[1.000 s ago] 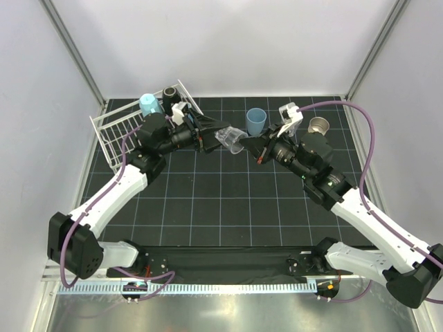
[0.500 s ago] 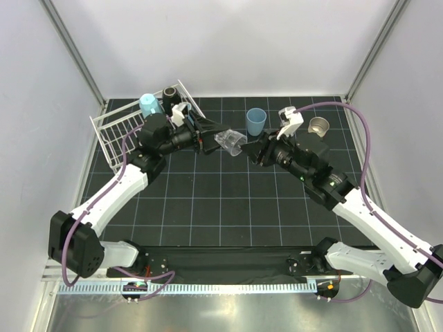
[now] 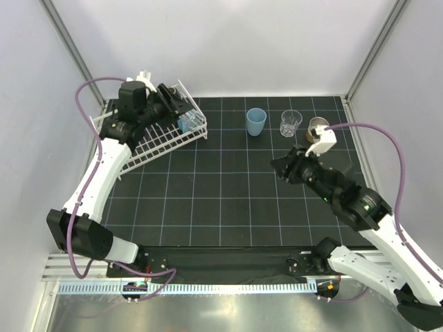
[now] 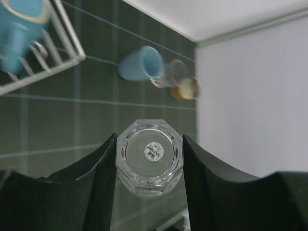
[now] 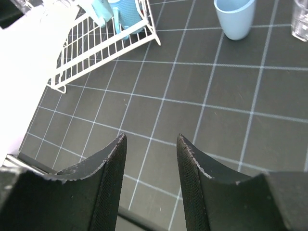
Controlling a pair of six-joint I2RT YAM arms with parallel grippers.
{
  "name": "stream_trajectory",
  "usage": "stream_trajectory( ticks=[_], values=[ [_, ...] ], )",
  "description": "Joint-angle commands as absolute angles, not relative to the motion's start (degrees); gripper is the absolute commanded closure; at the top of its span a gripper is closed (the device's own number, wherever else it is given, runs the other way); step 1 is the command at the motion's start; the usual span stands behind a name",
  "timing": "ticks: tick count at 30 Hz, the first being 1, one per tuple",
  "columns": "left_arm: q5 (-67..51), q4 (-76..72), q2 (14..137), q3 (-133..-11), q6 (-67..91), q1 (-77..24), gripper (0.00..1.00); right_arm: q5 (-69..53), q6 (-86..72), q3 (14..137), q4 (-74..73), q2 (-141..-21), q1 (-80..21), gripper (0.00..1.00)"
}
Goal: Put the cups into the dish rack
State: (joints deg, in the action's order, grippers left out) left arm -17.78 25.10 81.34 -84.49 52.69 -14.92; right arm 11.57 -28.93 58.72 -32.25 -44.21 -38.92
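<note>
My left gripper [image 4: 149,161] is shut on a clear glass [image 4: 149,163], whose base faces the wrist camera. In the top view this gripper [image 3: 178,106] hangs over the far side of the white wire dish rack [image 3: 156,142]. A light blue mug [image 3: 185,124] lies in the rack [image 4: 45,72]. On the mat stand a light blue tumbler [image 3: 256,122], a second clear glass [image 3: 291,123] and a brown metallic cup [image 3: 319,128]. My right gripper [image 3: 280,166] is open and empty above the mat, its fingers [image 5: 108,163] apart.
White walls and metal posts close in the black gridded mat [image 3: 221,187]. The left arm hides part of the rack's far corner. In the right wrist view the rack [image 5: 96,53] lies far left and the tumbler [image 5: 234,17] far right.
The grippers met mid-mat around the clear glass. The right gripper opened and drew back to the right. The left arm carried the glass up-left over the rack.
</note>
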Motion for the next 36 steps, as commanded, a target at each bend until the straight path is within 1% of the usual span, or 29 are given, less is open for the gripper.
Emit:
stream_trajectory(
  ticks=[1,5,7,8,13,17,20,31,36],
  values=[
    [-5.3,31.7,83.5,-88.1,36.4,-14.5,1.0,13.9,-30.4,58.9,-39.4,-40.8,-38.9,0.52],
    [5.2,30.2,86.0,-89.3,29.3,-14.0,1.0,16.0,-29.9,59.3,-42.9,-37.2,-38.9,0.51],
    [7.4,27.9,86.7,-88.7,28.3,-13.4,1.0,16.7,-29.4,59.9,-44.4,-36.4,-38.9,0.51],
    [8.5,27.0,87.4,-88.4,28.1,-13.1,1.0,17.3,-29.4,60.3,-44.9,-35.9,-38.9,0.49],
    [15.1,21.3,89.7,-84.8,23.8,-12.5,1.0,18.7,-30.0,60.6,-48.0,-34.2,-38.9,0.49],
    [17.2,9.3,91.0,-79.0,20.3,-12.4,1.0,20.7,-30.6,60.8,-49.6,-32.3,-38.9,0.48],
    [18.2,5.7,93.6,-77.9,20.0,-12.1,1.0,21.5,-31.0,61.2,-50.8,-31.3,-38.9,0.48],
    [19.1,3.1,104.4,-83.0,19.3,-11.3,1.0,21.4,-32.9,62.3,-53.4,-31.7,-38.9,0.48],
    [19.9,0.8,105.9,-82.2,19.9,-11.3,1.0,21.4,-33.4,62.5,-54.0,-32.0,-38.9,0.48]
  ],
)
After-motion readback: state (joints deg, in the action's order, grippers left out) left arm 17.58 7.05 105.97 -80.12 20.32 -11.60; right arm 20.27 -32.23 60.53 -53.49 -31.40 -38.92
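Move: The left hand holds the upside-down clear glass. The empty place in the rack it is bound for lies some 13 cm ahead, 13 cm to the left and about 20 cm below. Around that place sit the dotted blue mug, 17 cm ahead and 4 cm left of the hand; the black mug, 25 cm ahead and 9 cm left; and the light blue mug, 22 cm ahead and 18 cm left. From the empty right hand the place is roughly 30 cm ahead and 40 cm left. Down about 19 cm in all, the left hand first sweeps left and forward over the rack, some 12 cm each way, swinging its fingers round from forward-right to nearly straight ahead as its left side rolls up; then it sinks more steeply towards the gap between the mugs, keeping its grip on the glass. The empty right hand backs off to the right and back. ##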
